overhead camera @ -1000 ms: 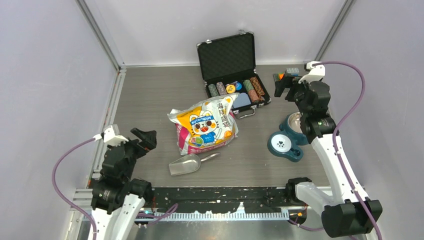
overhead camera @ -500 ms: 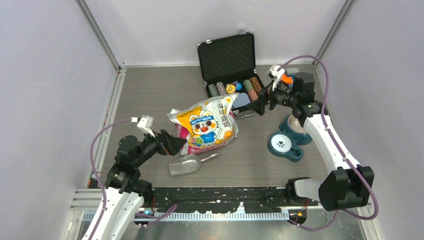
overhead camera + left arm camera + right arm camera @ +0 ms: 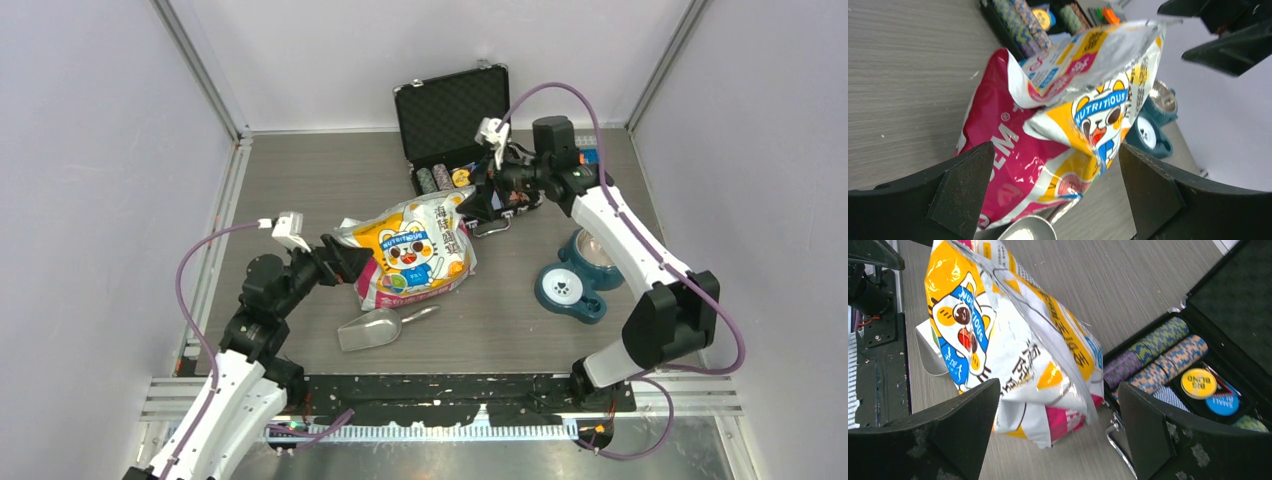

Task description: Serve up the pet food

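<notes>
A bag of pet food shows in every view. The printed cartoon-cat bag (image 3: 410, 250) lies mid-table, its top edge toward the back. My left gripper (image 3: 352, 262) is open at the bag's left side, and in the left wrist view its fingers (image 3: 963, 185) frame the pink end of the bag (image 3: 1013, 150) without touching it. My right gripper (image 3: 478, 205) is open just behind the bag's top right corner. In the right wrist view the bag's corner (image 3: 1048, 385) lies between the spread fingers (image 3: 1148, 425). A metal scoop (image 3: 370, 328) lies in front of the bag.
A teal double pet bowl (image 3: 575, 275) with a steel dish stands right of the bag. An open black case (image 3: 465, 130) with rows of poker chips (image 3: 1158, 355) sits behind the bag, its handle near my right gripper. Grey walls enclose the table.
Both arms have swung in toward the bag: the left from the near left, the right from the back right corner across the case. Both grippers stayed open; nothing on the table moved.
</notes>
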Motion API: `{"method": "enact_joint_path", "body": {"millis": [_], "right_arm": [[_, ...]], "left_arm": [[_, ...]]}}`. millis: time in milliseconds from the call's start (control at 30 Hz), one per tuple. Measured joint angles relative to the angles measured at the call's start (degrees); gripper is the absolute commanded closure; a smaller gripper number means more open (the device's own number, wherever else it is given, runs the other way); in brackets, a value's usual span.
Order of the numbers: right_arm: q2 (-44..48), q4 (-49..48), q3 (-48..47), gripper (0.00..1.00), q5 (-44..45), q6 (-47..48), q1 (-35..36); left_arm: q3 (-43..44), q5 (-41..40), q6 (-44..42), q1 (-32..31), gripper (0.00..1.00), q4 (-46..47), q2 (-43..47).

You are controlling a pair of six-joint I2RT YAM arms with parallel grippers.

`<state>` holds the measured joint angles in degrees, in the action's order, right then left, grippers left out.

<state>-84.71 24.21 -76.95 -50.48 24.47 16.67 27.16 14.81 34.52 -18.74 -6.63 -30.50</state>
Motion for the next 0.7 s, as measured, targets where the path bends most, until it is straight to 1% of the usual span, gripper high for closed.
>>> {"method": "enact_joint_path", "body": {"millis": [33,133,167,200,233,300,400,433,467,500,533,567,633,700], "right_arm": [[-0.96,0.37,-0.98,0.03,0.44,0.07,1.03],[-3.87,1.40,-3.61,0.00,1.20,0.57,3.30],[-5.03,2.12,-4.66,0.02,1.31,1.05,4.02],[-5.81,2.75,-5.40,0.07,1.33,1.49,4.46],[-6.62,3.54,-6.16,0.09,1.36,2.12,4.85],[-8.13,5.62,-7.80,0.17,1.44,3.61,5.57],[-9.81,8.94,-10.36,0.36,1.64,6.49,6.60],[-10.21,9.97,-11.13,0.48,1.73,7.52,6.88],[-10.54,11.21,-11.89,0.53,1.84,8.66,7.15],[-10.73,11.93,-12.35,0.64,2.05,9.70,7.30],[-11.06,12.81,-13.14,0.70,2.78,10.62,7.41],[-11.37,13.46,-13.77,0.83,3.26,11.41,7.39],[-12.09,15.47,-15.23,0.93,3.34,12.33,7.28],[-12.33,17.66,-16.11,0.95,3.56,13.11,7.69]], "left_arm": [[-0.48,-1.40,1.42,0.00,0.01,1.57,0.02],[-2.36,-3.32,5.68,-0.02,0.05,7.23,-0.92],[-2.58,-3.37,6.95,-0.02,0.08,8.85,-1.81],[-2.58,-3.23,7.67,-0.02,0.11,10.05,-2.80],[-2.58,-3.10,8.85,-0.02,0.14,11.76,-4.33],[-2.56,-2.60,10.45,-0.02,0.30,14.71,-7.15],[-2.54,-1.75,12.07,-0.02,0.56,17.16,-11.45],[-2.34,-1.51,12.50,-0.04,0.64,17.51,-12.79],[-1.95,-1.18,12.96,-0.04,0.73,17.64,-13.99],[-1.60,-1.11,12.83,-0.04,0.81,17.62,-14.80],[-1.05,-0.98,12.81,-0.04,0.93,17.14,-15.61],[-0.72,-0.96,12.92,0.00,1.00,16.85,-16.02],[0.44,-1.11,12.22,-0.07,1.00,15.13,-16.72],[2.16,-2.14,10.25,-0.39,1.00,11.85,-16.92]]}}
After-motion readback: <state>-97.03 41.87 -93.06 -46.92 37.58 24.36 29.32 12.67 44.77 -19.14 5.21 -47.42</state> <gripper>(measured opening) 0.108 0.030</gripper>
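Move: The pet food bag stands between the hands. Its top left corner is about 5 cm ahead of the left hand, 3 right and slightly below; the scoop lies some 14 cm back, 5 right, 19 below. The bag's top right corner is about 5 cm left of the right hand, level fore and aft, 3 below; the open chip case sits about 5 cm ahead, 2 right and 23 below. Forward by about 5 cm, with a slight shift right, the left hand brings its wide-open fingers onto the bag's top left corner, while the right hand slides about 4 cm left and 2 cm down onto the top right one. Both then shut almost fully and begin to pinch the film; the left tips down a little, and the right turns some 10 degrees counter-clockwise. ##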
